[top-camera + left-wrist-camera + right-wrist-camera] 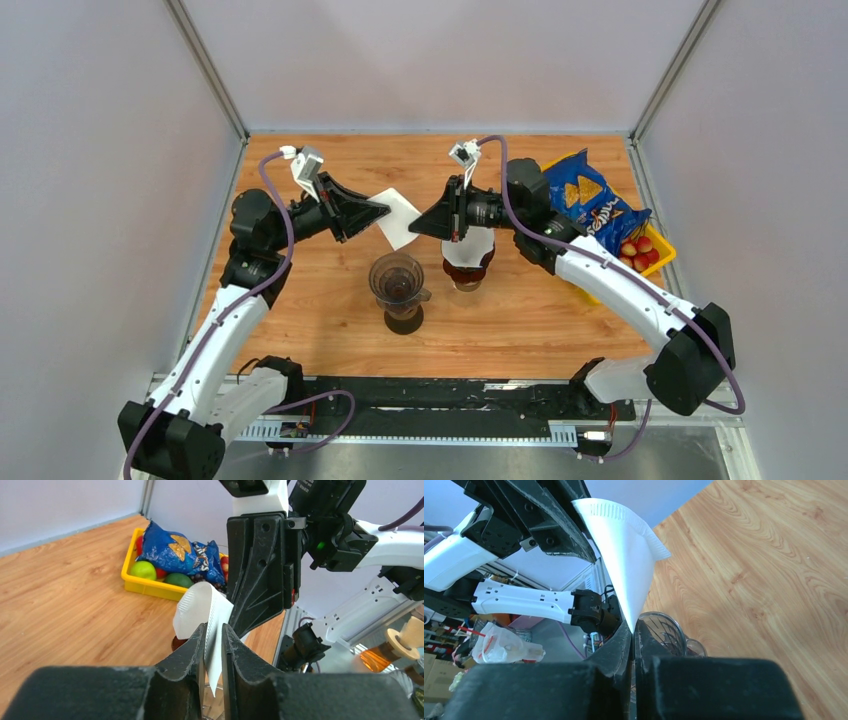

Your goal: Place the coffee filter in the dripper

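The white cone-shaped coffee filter [398,217] hangs in the air between my two grippers, above and behind the clear dripper [397,278]. My left gripper [385,212] comes from the left, and its narrow jaws are closing on the filter's ribbed seam edge [200,612]. From the right, my right gripper [413,228] is shut on the filter's pointed tip [629,560]. In the right wrist view the dripper's ribbed rim [663,630] shows just beyond my right gripper [633,625]. In the left wrist view my left gripper [214,630] faces the right gripper's black fingers [260,570].
A brownish glass holding white paper [468,262] stands right of the dripper, under the right wrist. A yellow tray [660,262] with fruit and a blue chip bag [585,200] sits at the table's right edge.
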Action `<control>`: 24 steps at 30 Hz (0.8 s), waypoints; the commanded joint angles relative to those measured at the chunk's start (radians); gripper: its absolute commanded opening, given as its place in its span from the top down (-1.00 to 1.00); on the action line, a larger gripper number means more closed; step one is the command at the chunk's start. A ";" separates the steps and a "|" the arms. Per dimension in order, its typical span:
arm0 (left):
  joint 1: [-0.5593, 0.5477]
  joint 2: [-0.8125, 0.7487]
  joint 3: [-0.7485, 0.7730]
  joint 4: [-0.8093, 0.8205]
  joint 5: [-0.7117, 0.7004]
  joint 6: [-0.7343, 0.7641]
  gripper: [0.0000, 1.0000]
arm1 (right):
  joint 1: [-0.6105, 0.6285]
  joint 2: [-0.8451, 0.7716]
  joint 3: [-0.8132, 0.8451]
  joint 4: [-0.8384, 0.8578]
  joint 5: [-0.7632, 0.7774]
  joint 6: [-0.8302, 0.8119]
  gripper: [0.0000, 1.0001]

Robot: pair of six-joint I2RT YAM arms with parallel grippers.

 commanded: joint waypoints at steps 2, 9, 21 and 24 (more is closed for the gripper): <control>-0.003 -0.017 0.019 0.017 0.035 -0.021 0.66 | 0.004 -0.007 0.057 -0.013 0.048 -0.042 0.88; -0.003 -0.060 -0.013 0.051 0.020 -0.032 0.99 | -0.001 -0.028 0.058 -0.032 0.099 -0.067 0.69; -0.004 -0.091 -0.046 0.111 0.057 0.028 0.99 | -0.027 -0.186 -0.060 -0.060 0.463 -0.088 -0.89; -0.004 -0.090 -0.055 0.139 0.080 0.043 0.99 | -0.027 -0.224 -0.096 -0.062 0.537 -0.092 -0.98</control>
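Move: The paper filter's middle is about 2 cm to the right of the left hand and 2 cm below it, between that hand's nearly closed fingers. From the right hand, which holds its pointed end, it is roughly 2 cm left, 1 cm ahead and 2 cm up. The clear dripper stands some 3 cm back from the left hand, 1 cm right and 19 cm lower; the red dripper, already lined, about 3 cm ahead of the left hand, 13 cm right and 19 cm lower. Shut the left gripper to pinch the filter by its side, then draw that hand back about 2.5 cm and slightly up, keeping the pinch. Only once the left has closed, open the right gripper wide to let go of the filter's point, and pull it away to the right and forward, about 6 cm in all and a little up, turning clockwise some 20 degrees. ##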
